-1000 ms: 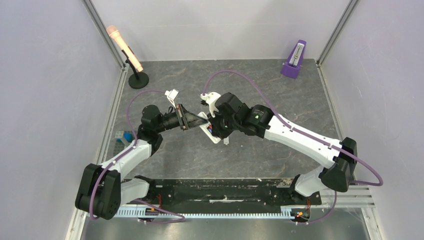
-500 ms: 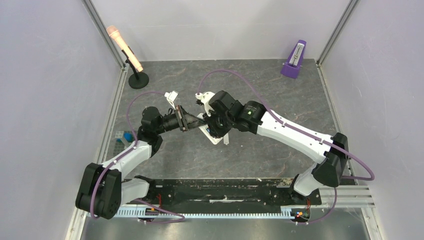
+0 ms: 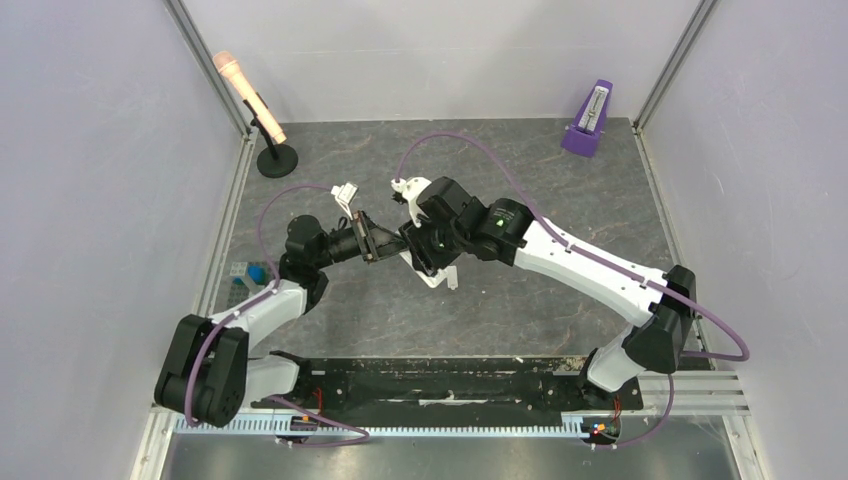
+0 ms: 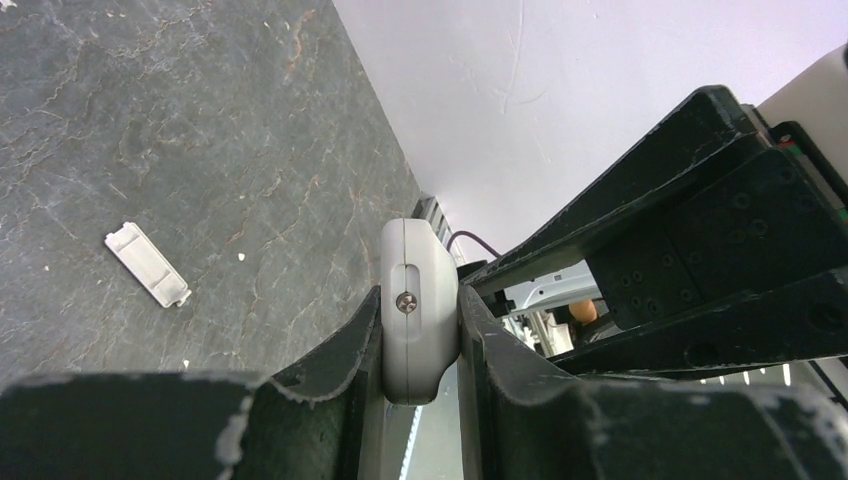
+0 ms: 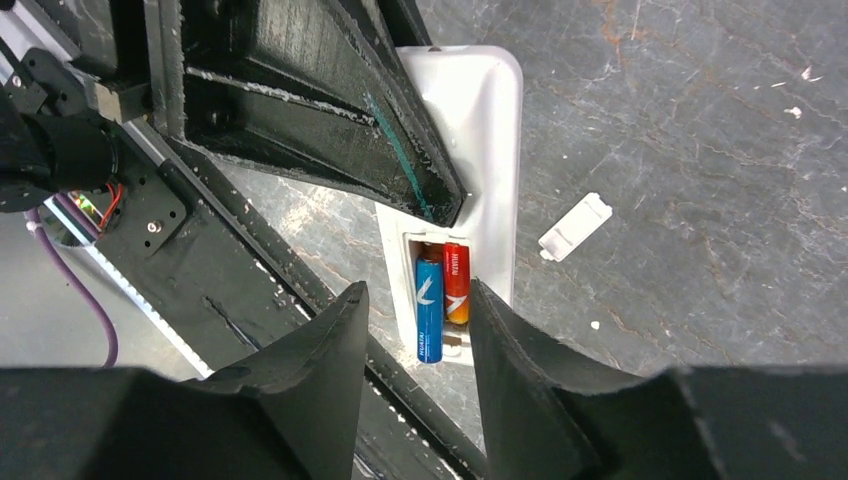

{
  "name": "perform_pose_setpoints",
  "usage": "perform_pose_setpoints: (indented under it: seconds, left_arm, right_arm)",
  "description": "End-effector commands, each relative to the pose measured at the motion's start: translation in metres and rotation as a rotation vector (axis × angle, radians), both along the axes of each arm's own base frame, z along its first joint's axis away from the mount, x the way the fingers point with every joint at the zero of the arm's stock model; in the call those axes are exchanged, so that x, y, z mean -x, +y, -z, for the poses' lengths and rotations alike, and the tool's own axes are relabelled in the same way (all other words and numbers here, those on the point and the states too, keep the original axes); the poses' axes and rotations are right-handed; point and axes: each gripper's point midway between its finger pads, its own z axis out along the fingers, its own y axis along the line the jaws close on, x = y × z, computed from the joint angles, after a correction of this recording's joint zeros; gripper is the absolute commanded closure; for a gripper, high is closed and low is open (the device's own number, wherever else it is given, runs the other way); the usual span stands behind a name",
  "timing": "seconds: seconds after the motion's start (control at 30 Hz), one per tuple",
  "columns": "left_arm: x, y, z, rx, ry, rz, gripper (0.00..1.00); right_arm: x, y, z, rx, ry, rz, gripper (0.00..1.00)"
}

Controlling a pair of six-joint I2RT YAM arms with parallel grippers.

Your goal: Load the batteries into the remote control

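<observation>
The white remote control (image 5: 480,120) is held off the floor with its back up and its battery bay uncovered. My left gripper (image 4: 420,300) is shut on its front and back faces. Two batteries lie side by side in the bay: a blue one (image 5: 429,305) and a red-orange one (image 5: 456,283), the blue reaching further toward the bay's end. Just above them, my right gripper (image 5: 415,297) is open, a finger on each side of the bay and nothing held. In the top view both grippers (image 3: 385,243) (image 3: 425,255) meet at the table's middle.
The white battery cover (image 5: 575,227) lies loose on the grey floor beside the remote, also seen as the cover (image 4: 147,264) in the left wrist view. A microphone on a stand (image 3: 250,100) is at the back left, a purple metronome (image 3: 590,120) at the back right.
My right gripper was shut over the bay and has now opened. Its arm shifted slightly left and back. The left gripper kept its hold on the remote.
</observation>
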Motion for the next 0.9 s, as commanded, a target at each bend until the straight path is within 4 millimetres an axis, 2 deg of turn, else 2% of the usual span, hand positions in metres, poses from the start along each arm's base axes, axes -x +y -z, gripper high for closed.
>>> perform_pose_setpoints:
  seconds: [0.0, 0.17, 0.27, 0.3, 0.4, 0.47, 0.6, 0.77, 0.87]
  left_arm:
    - [-0.004, -0.003, -0.015, 0.061, -0.016, -0.006, 0.98]
    - [-0.011, -0.002, -0.024, 0.110, 0.003, -0.032, 0.98]
    - [-0.014, -0.001, -0.038, 0.154, -0.001, -0.059, 0.98]
    - [-0.015, 0.000, -0.043, 0.167, -0.005, -0.069, 0.98]
    - [-0.018, 0.004, -0.060, 0.203, -0.006, -0.107, 0.98]
    - [-0.020, 0.006, -0.072, 0.221, 0.005, -0.132, 0.98]
    - [-0.022, 0.012, -0.095, 0.258, 0.021, -0.183, 0.98]
    - [-0.022, 0.016, -0.116, 0.308, 0.051, -0.205, 0.98]
    - [-0.023, 0.017, -0.122, 0.329, 0.069, -0.215, 0.98]
  right_arm:
    - [-0.012, -0.004, -0.045, -0.103, -0.062, 0.067, 0.55]
    - [-0.021, -0.026, -0.066, -0.182, -0.060, 0.170, 0.47]
    - [-0.026, -0.048, -0.060, -0.237, -0.047, 0.269, 0.39]
    - [-0.026, -0.055, -0.052, -0.255, -0.030, 0.290, 0.36]
    - [-0.024, -0.064, -0.048, -0.375, 0.004, 0.338, 0.30]
    - [-0.022, -0.066, -0.051, -0.459, 0.026, 0.362, 0.26]
    - [-0.016, -0.057, -0.074, -0.683, 0.038, 0.365, 0.21]
    - [-0.015, -0.048, -0.102, -0.881, 0.054, 0.361, 0.16]
    - [-0.011, -0.045, -0.118, -0.993, 0.056, 0.340, 0.15]
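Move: Just off the fingertips of the right hand, about 1 cm ahead, 1 cm left and 2 cm below, the blue battery lies in the slot of the remote control; the red battery is beside it, about 2 cm ahead, 1 cm left and 2 cm below the hand. The battery cover lies on the table some 5 cm ahead, 7 cm right and 16 cm below. From the left hand, holding the remote, the blue battery is about 3 cm back, 4 cm right and 1 cm lower. Backing off the slot with nothing held, the right hand swings some 8 cm right while rising, then eases 2 to 3 cm back left and higher, opening from under half to wide and swinging its steeply down-pointing fingers up by some 40 degrees to nearly level, towards the left. The left hand keeps its pinch on the remote, edging forward, then lifting it about 9 cm with a slight counter-clockwise turn and a tilt. ##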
